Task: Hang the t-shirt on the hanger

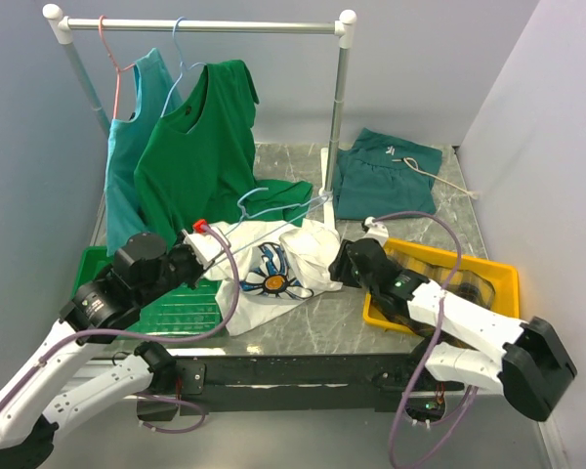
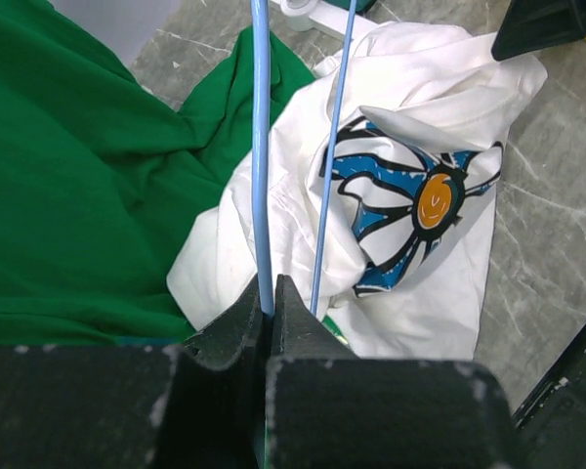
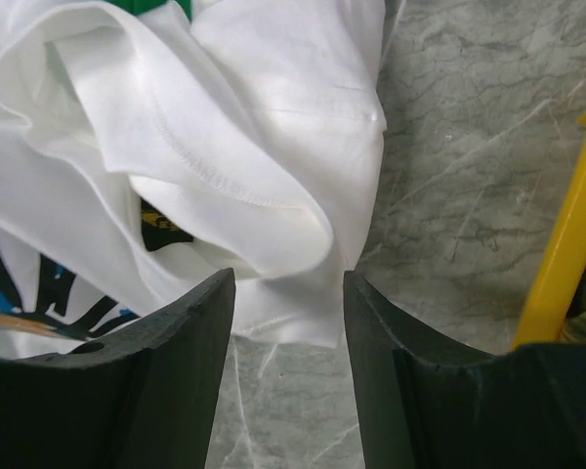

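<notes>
The white t-shirt [image 1: 278,266] with a blue and yellow flower print lies crumpled on the marble table's middle. It shows in the left wrist view [image 2: 410,225] and in the right wrist view [image 3: 205,137]. The light-blue wire hanger [image 1: 273,206] lies across the shirt's far edge. My left gripper [image 1: 207,246] is shut on one hanger wire [image 2: 262,147]; the second wire runs just right of the jaws. My right gripper [image 1: 340,262] is open at the shirt's right edge, and a folded hem [image 3: 273,210] lies just ahead of its fingertips [image 3: 210,303].
A dark green shirt [image 1: 200,147] on a blue hanger and a teal shirt [image 1: 127,147] on a pink hanger hang from the white rail [image 1: 200,24]. A rail post [image 1: 334,127] stands behind the t-shirt. A green tray [image 1: 181,308] is left, a yellow tray [image 1: 503,278] right, folded teal clothes [image 1: 386,181] far right.
</notes>
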Controlling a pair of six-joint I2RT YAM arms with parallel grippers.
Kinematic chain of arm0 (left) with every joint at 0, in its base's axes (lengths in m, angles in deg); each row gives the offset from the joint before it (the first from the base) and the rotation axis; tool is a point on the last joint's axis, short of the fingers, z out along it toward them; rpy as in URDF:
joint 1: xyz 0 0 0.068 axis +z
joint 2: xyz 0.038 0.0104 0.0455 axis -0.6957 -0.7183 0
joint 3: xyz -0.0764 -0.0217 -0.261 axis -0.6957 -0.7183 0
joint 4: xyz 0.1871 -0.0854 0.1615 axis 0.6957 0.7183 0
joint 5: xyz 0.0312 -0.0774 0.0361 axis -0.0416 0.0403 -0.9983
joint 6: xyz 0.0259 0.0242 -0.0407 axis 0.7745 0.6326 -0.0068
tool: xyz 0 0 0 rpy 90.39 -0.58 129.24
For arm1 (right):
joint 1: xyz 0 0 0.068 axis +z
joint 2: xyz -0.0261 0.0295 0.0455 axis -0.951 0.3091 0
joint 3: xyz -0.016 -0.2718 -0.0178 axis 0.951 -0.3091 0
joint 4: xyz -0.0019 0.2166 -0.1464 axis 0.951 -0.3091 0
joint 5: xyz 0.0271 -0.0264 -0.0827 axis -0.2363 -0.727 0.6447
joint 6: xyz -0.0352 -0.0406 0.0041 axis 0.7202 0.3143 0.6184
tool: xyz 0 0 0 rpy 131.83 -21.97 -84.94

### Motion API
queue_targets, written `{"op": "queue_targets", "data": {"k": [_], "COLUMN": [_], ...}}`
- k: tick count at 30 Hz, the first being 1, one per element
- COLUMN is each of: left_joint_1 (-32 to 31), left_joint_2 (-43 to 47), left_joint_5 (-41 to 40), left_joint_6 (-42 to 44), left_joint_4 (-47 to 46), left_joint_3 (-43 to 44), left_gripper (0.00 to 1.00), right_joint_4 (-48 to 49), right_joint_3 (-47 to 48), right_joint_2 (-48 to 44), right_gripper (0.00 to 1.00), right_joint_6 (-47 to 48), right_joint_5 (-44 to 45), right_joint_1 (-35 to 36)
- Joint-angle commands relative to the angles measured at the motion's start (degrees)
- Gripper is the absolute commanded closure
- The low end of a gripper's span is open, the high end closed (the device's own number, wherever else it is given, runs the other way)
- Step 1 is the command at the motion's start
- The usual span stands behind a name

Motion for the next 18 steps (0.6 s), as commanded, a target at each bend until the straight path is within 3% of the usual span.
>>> {"op": "queue_targets", "data": {"k": [1,5,15,18], "left_joint_1": [-0.32,-1.46,-3.74,-4.36], "left_joint_2": [-0.63,-1.16,-5.64,-6.17], "left_joint_5": [1.48,-0.09,-1.86,-1.87], "left_joint_6": [3.47,4.7,4.88,4.88], "left_joint_4": [1.16,1.07,1.6,2.39], "left_joint_3": [-0.04,-2.5,-2.59,-2.33], "left_gripper": [0.99,0.99,0.99,0.99], "right_joint_4": [0.9,1.95,2.92,2.57], "right_joint_3": [2.95,1.9,3.13,3.13], "right_joint_2": [2.6,1.81,3.39,2.51], "right_gripper": [0.45,0.49,0.92,0.97], "right_joint_6": [-0.92,-1.36,-1.18,-1.27], "right_joint_5": [1.43,2.14,1.43,2.39], "right_joint_1": [-0.34,-0.34,-0.34,-0.43]}}
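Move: The right hand's open fingers stand over the t-shirt's near rim, about 1 cm ahead and 1 cm below; from there the flower print lies some 14 cm left and 2 cm ahead, the yellow bin's middle about 23 cm right, level, both some 4 cm down. From the left hand, which holds the blue hanger, the shirt's opening is about 10 cm ahead, 16 cm right and 21 cm below, and the green tray roughly 3 cm ahead, 15 cm left, 22 cm below. The right hand sinks about 1 cm onto the white t-shirt and then stays put while its half-open fingers close almost fully, pinching the cloth rim between their tips. Meanwhile the left hand, keeping its grip on the blue hanger, goes almost straight down some 6 cm, rolling about 10 degrees so that its right side dips, and brings the hanger's free end down towards the shirt's opening. ##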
